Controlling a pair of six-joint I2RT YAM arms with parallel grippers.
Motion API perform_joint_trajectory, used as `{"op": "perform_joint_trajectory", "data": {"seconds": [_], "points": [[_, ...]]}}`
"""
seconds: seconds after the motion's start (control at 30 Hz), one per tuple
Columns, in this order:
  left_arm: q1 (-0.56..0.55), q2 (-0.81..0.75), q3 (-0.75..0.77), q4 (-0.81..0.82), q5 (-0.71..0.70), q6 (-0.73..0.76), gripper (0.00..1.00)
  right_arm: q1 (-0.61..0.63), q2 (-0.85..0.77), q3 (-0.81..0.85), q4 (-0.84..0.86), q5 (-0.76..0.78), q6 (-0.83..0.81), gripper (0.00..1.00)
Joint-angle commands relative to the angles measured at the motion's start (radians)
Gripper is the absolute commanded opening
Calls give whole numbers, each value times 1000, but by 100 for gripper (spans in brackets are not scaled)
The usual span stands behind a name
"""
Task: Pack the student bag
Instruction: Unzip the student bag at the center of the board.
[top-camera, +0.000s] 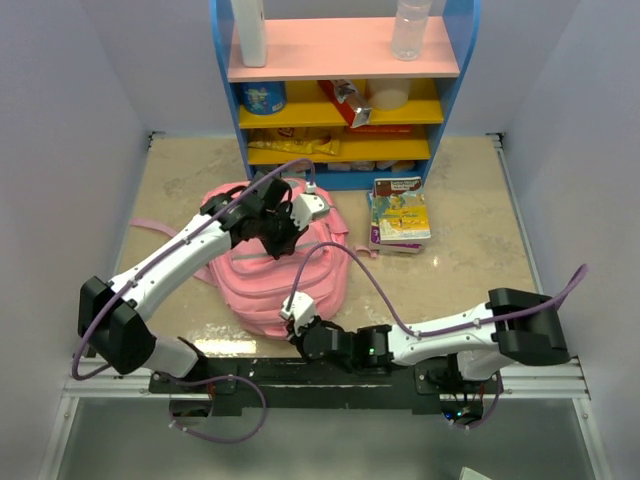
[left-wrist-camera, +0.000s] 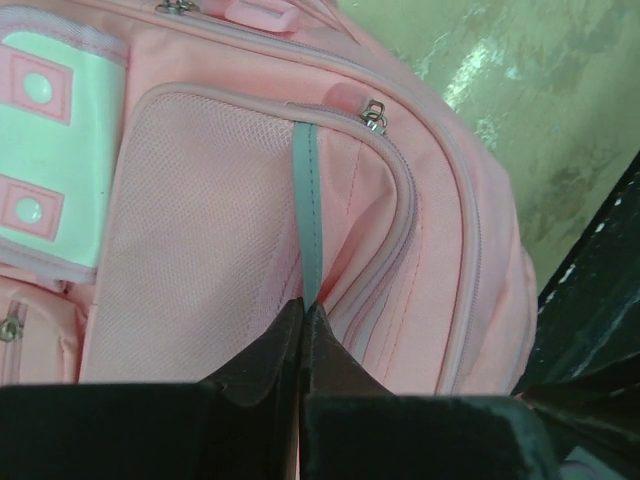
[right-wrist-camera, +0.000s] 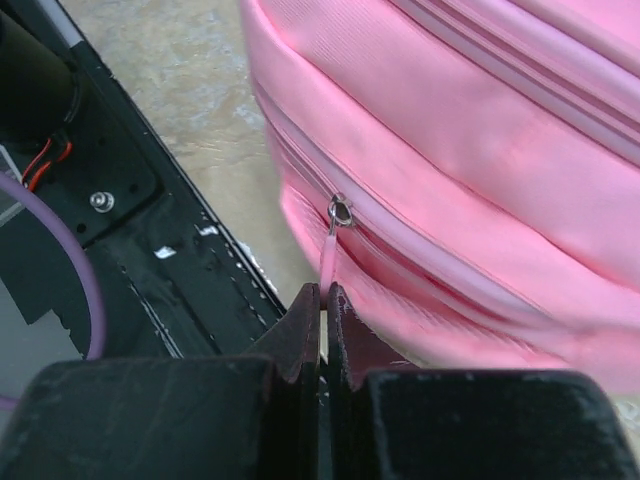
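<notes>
The student bag (top-camera: 300, 275), a soft pink backpack, lies flat in the middle of the table. My left gripper (top-camera: 283, 243) sits over the bag's far part. In the left wrist view it (left-wrist-camera: 304, 303) is shut on the thin grey strip (left-wrist-camera: 308, 200) running down the front pocket, below a metal zip slider (left-wrist-camera: 374, 115). My right gripper (top-camera: 302, 334) is at the bag's near edge. In the right wrist view it (right-wrist-camera: 325, 291) is shut on the pink pull tab (right-wrist-camera: 328, 256) hanging from a zip slider (right-wrist-camera: 341, 210) on the bag's side (right-wrist-camera: 470, 150).
A blue shelf unit (top-camera: 345, 60) with pink and yellow boards stands at the back, holding bottles and packets. A stack of books (top-camera: 400, 212) lies right of the bag. The black base rail (right-wrist-camera: 150, 250) runs just beside the right gripper.
</notes>
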Motion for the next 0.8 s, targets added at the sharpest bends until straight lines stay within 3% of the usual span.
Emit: {"op": "perform_joint_trajectory", "data": {"seconds": [0.0,0.4,0.63,0.77], "points": [[21,53,104,218,92,-111,0,30,68,91,26,-32,-19,0],[26,171,172,348,255,-255,0,67,232,242,6,-16,-75,0],[183,127,52,594,303,-470,0,67,253,249,3,58,-66,0],[191,160,67,627,366,-554,0,67,310,301,3,132,-97,0]]}}
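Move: The right hand already grips the pink zip pull at the bag's near edge, its slider some 2 cm left and 1 cm ahead of the fingertips; the stretch still to run ends at the bag's near-left corner, about 12 cm left, 5 cm ahead and slightly lower. For the left hand, shut on the grey strip, that slider is about 16 cm back, 1 cm left and 8 cm lower; the white snap patch lies 9 cm ahead, 3 cm right, slightly lower. Pinching the zip pull still, the right hand drags it left along the bag's near edge by about 4.5 cm, sinking a little and swinging briefly back before easing forward. The left hand keeps its pinch on the grey strip and hauls the bag the opposite way, nearly 6 cm right, then turns forward some 3 cm while its wrist rolls left side down, tips and swings counter-clockwise, about 30 degrees in all. ##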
